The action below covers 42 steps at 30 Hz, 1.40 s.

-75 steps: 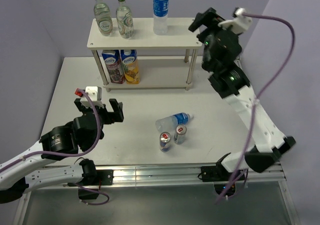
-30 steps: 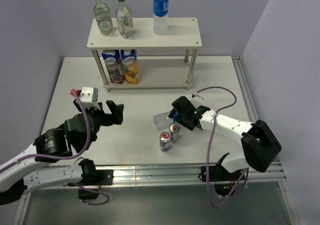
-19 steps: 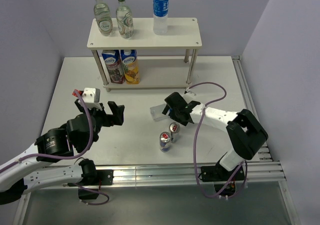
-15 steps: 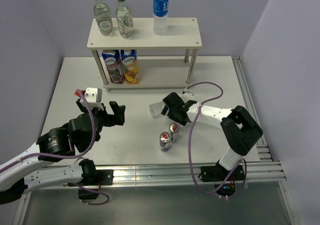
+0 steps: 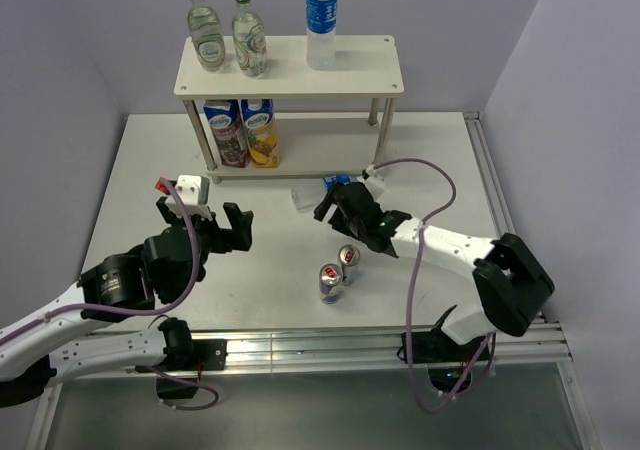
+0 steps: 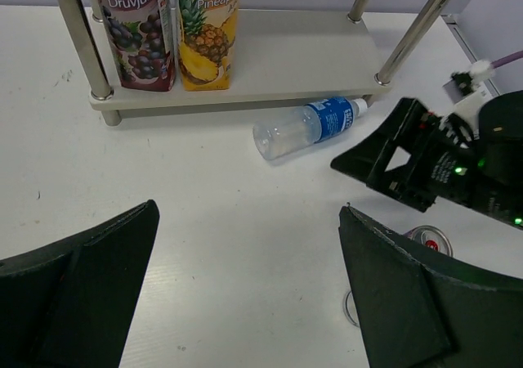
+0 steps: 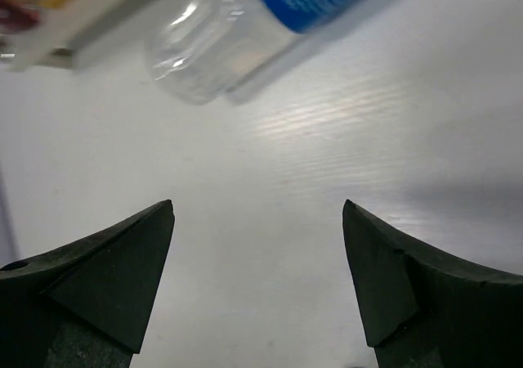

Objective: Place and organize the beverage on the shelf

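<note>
The shelf [image 5: 362, 66] stands at the back, with two green glass bottles [image 5: 207, 36] and an upright water bottle [image 5: 321, 29] on top and two juice cartons [image 5: 244, 132] on the lower board. A second water bottle [image 5: 308, 196] lies on its side on the table just in front of the shelf's lower board [image 6: 286, 57]. In the wrist views this lying bottle [image 6: 306, 127] [image 7: 245, 24] is free of both grippers. My right gripper [image 5: 328, 203] [image 7: 257, 213] is open just in front of it, empty. Two cans [image 5: 329, 282] stand nearer me. My left gripper [image 5: 203, 228] [image 6: 249, 221] is open over bare table.
The right arm [image 5: 450, 245] stretches low across the table from the right. In the left wrist view the right gripper body [image 6: 433, 168] sits right of the lying bottle, with a can top [image 6: 429, 237] below it. Purple walls close in the back and sides.
The right arm came down from the shelf to the lying bottle. That bottle has shifted up and left to the shelf's foot, and the gripper now sits in front of it. The left arm barely moved.
</note>
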### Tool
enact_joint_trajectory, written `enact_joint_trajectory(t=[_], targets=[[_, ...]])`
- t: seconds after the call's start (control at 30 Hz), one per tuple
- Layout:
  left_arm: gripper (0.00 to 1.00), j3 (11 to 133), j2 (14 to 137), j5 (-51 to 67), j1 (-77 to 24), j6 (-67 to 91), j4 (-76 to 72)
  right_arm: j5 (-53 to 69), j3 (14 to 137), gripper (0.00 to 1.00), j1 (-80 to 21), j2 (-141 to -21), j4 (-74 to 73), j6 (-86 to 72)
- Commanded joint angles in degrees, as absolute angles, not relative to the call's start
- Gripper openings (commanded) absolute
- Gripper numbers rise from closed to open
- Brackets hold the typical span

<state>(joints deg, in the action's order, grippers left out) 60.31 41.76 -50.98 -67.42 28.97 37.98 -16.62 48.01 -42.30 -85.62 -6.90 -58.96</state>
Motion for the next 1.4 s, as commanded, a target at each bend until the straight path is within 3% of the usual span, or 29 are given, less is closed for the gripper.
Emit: enact_joint_trajectory(t=[0.0,0.27,0.57,0.8,1.37], targets=[[0.98,60.38,42.36,-52.03,-67.76,27.95,37.35,-16.52,48.34,0.91,-43.86,-79.64,-0.18,-55.81],[0.99,60.03,41.84,-51.94,-67.76,27.95,37.09,-21.18,57.81,0.92,-43.51,-87.00,0.27,-52.03],[0.98,60.03,42.10,-51.50,-67.76,27.86,37.18,-31.19,68.19,0.93,-41.49,-97.99,-11.59,-58.79],[0.98,59.94,42.01,-50.10,-67.76,27.60,36.56,-31.29,62.93,0.95,-37.01,-97.03,-11.87,-68.98],[0.97,59.59,40.69,-48.34,-67.76,27.42,35.95,-31.46,65.04,0.95,-35.51,-103.62,-5.37,-74.43]])
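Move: The fallen water bottle lies about 12 cm ahead of the right hand, 1 cm to its left and 5 cm lower, base end nearer, cap end out. The middle of the lower shelf's front edge is some 16 cm ahead and 9 cm left. Two cans stand behind: one about 12 cm back and 3 cm right, the other 16 cm straight back. From the left hand the bottle is roughly 22 cm ahead, 19 cm right and 29 cm below. Rising first by about 7 cm and tipping its fingers up a little, the right hand arcs forward some 10 cm with a short swing left, then sweeps back right and sinks towards the fallen bottle. On the way down it turns clockwise about 25 degrees, fingers staying wide open, and comes close above the label and cap end; contact can't be made out. ##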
